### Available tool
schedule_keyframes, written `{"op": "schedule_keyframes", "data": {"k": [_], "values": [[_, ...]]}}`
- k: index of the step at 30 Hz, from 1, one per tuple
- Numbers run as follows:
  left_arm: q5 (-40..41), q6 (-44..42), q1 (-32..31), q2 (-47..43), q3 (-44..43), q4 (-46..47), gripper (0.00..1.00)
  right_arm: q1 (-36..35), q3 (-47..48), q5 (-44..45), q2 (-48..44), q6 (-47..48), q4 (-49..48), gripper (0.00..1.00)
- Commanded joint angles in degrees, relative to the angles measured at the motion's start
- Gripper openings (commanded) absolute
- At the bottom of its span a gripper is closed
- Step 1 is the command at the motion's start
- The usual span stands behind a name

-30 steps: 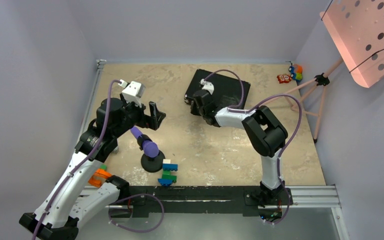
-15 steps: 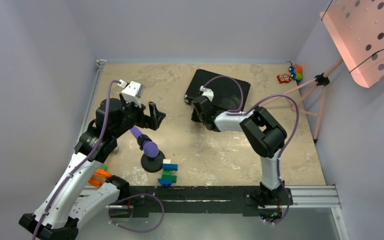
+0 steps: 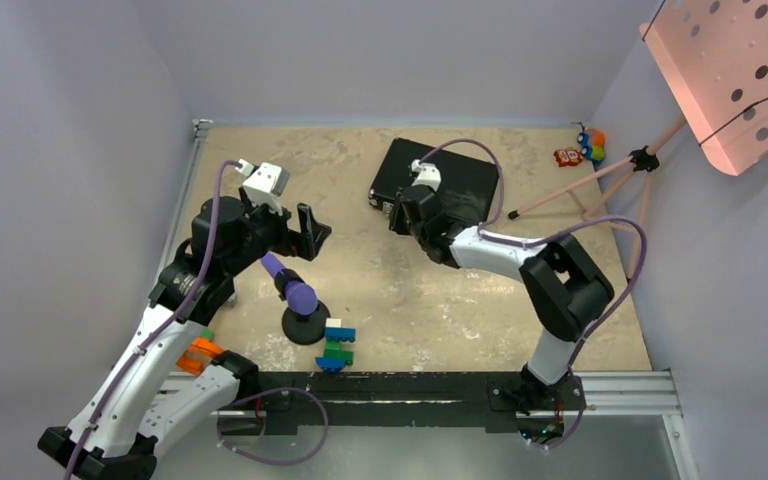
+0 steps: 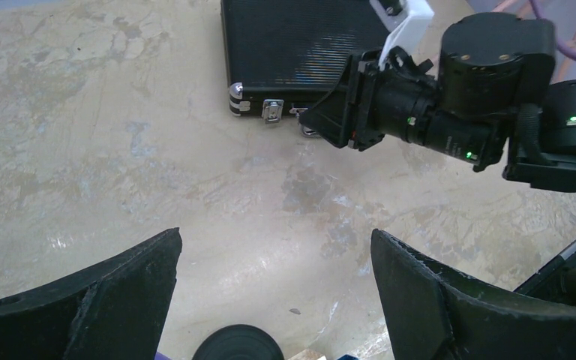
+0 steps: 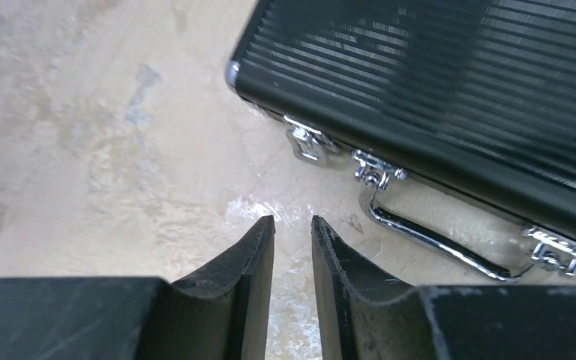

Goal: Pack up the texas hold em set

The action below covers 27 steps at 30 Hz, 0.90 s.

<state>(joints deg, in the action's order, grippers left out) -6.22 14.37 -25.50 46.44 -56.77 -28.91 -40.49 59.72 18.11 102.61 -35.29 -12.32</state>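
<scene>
The black ribbed case (image 3: 465, 172) of the texas hold em set lies closed at the back middle of the table. Its silver latch (image 5: 305, 142) and handle (image 5: 427, 241) face the front. My right gripper (image 3: 398, 212) hovers low just in front of the case's left front corner; in the right wrist view it (image 5: 292, 220) stands open by a narrow gap with nothing between the fingers. My left gripper (image 3: 310, 232) is wide open and empty, held above the table left of the case (image 4: 300, 45). Chips, cards and buttons are out of view.
A purple-tipped object (image 3: 300, 297) on a black round base (image 4: 238, 343) stands below my left gripper, with a toy-brick figure (image 3: 338, 345) beside it. Small toys (image 3: 585, 148) and a pink tripod (image 3: 610, 185) sit at the back right. Walls close off three sides.
The right arm's elbow swung out to the right and its gripper edged toward the case front. Its jaws parted slightly. The left arm has not moved.
</scene>
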Motion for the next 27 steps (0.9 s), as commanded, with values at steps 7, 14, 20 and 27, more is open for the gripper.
{"op": "schedule_keyframes", "data": {"k": [7, 14, 20, 27], "values": [[4.01, 0.99, 0.98, 1.38, -0.91, -0.57, 1.0, 7.93, -3.54, -4.45, -13.8, 7.66, 5.6, 0.48], [6.0, 3.43, 5.27, 2.7, -0.97, -1.3, 1.0, 18.27, -11.71, -6.78, -31.11, 13.03, 9.62, 0.62], [10.54, 4.65, 8.53, 1.9, -1.26, -1.99, 1.0, 23.48, -14.57, -5.29, -46.72, 17.45, 16.56, 0.69], [18.04, 0.43, 8.53, -7.42, 2.79, 2.56, 1.0, 24.05, -14.69, -1.72, -59.63, 22.22, 20.36, 0.74]]}}
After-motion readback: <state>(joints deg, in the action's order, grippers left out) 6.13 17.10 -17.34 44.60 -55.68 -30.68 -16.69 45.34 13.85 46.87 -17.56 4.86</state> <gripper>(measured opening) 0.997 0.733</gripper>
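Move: From the right gripper, just clear of the closed poker case's left latch, the case's middle lies about 8 cm ahead, 9 cm right and 6 cm below. That latch is 1 cm ahead, 2 cm left and 6 cm down; the handle is some 3 cm back and 7 cm right. From the left gripper, the case lies roughly 23 cm ahead, 24 cm right and 26 cm below; the purple stand is about 7 cm back and 3 cm left. Lift the right gripper straight up off the case's front, then swing it some 23 cm right past the handle side, still climbing to about 20 cm and drawing back late, opening the fingers and tipping them up about 25 degrees. Meanwhile swing the left gripper, still wide open, about 7 cm left, away from the case, turning it 20 degrees counter-clockwise. ##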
